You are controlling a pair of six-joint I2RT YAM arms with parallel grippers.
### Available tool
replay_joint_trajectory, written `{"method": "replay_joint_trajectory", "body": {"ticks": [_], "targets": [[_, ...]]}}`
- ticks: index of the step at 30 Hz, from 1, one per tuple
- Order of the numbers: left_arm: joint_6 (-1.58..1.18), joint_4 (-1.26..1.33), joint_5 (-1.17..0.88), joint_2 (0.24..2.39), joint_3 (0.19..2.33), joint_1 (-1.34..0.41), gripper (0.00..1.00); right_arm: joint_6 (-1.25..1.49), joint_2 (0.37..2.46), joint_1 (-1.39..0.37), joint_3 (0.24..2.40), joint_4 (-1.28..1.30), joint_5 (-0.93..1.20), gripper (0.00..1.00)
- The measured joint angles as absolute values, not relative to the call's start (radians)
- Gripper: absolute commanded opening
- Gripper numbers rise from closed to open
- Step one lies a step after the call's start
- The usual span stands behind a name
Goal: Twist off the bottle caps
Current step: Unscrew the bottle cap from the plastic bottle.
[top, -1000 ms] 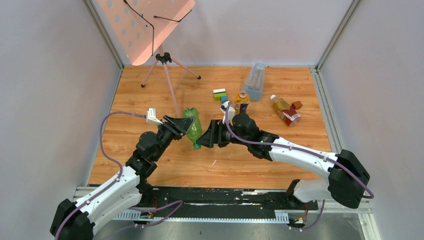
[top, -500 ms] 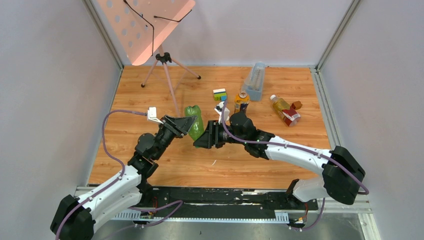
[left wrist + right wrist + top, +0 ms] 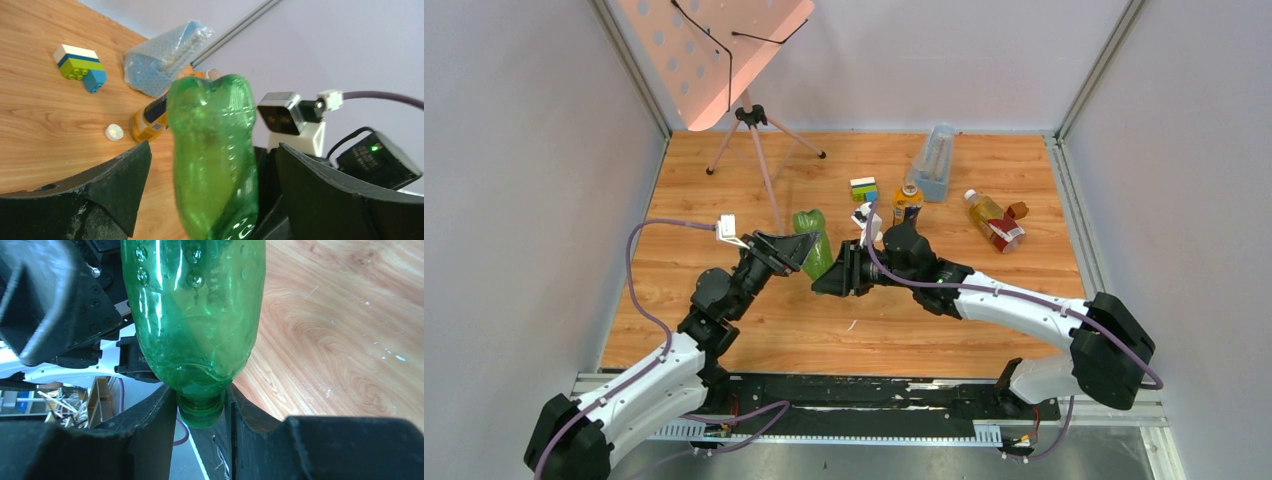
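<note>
The green bottle hangs between my two grippers, base up in the left wrist view. My left gripper stands open around its body, with a gap on each side. My right gripper is shut on the green bottle cap at the neck. An amber bottle with a yellow label stands behind, and a loose white cap lies beside it. An amber bottle with a red label lies at the right with a white cap on it.
Toy bricks and a clear bluish container sit at the back. A small reddish-brown block lies beside the red-label bottle. A tripod stand with a pink perforated board occupies the back left. Grey walls close in the table.
My left gripper has opened off the green bottle's body. My right gripper has closed on the green cap. My left gripper rose slightly and my right gripper shifted slightly left.
</note>
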State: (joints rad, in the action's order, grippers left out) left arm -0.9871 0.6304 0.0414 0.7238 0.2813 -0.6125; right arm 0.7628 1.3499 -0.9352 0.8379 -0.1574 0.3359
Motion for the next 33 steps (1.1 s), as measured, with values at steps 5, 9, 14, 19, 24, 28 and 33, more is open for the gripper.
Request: {"method": "replay_joint_trajectory", "body": {"ticks": [5, 9, 14, 19, 24, 28, 33], "targets": [[-0.847, 0.442, 0.035, 0.650, 0.320, -0.613, 1.00, 0.683, 1.285, -0.934, 0.832, -0.096, 0.306, 0.08], [-0.671, 0.200, 0.025, 0.616, 0.453, -0.614, 1.00, 0.557, 1.230, -0.916, 0.832, -0.007, 0.306, 0.07], [-0.433, -0.071, -0.080, 0.655, 0.651, -0.613, 1.00, 0.348, 1.164, -0.888, 0.833, 0.128, 0.333, 0.03], [-0.263, -0.240, -0.264, 0.756, 0.791, -0.613, 1.00, 0.127, 1.131, -0.882, 0.849, 0.296, 0.391, 0.00], [-0.172, -0.326, -0.429, 0.797, 0.820, -0.613, 1.00, -0.035, 1.122, -0.882, 0.878, 0.409, 0.432, 0.00], [-0.124, -0.361, -0.554, 0.840, 0.863, -0.613, 1.00, -0.145, 1.108, -0.882, 0.880, 0.453, 0.472, 0.00], [-0.084, -0.378, -0.734, 0.913, 0.880, -0.613, 0.94, -0.263, 1.088, -0.882, 0.880, 0.476, 0.489, 0.00]]}}
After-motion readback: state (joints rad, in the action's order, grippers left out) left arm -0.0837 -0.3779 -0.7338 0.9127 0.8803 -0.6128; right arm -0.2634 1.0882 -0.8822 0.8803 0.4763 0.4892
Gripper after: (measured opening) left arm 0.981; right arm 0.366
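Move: The green bottle slants base-up from the right fingers, which already grip it at the cap end; its middle lies about 7 cm ahead, 1 cm left and 5 cm above. The left hand has opened around the body, whose middle is level, straight ahead 0 cm and 1 cm to its right. From the right hand, the orange bottle stands about 21 cm ahead, 12 cm right and 9 cm lower; the loose white cap lies some 21 cm ahead, 6 cm right, 18 cm below. Right hand carries the bottle about 10 cm right, while the open left twists and swings 9 cm back. ##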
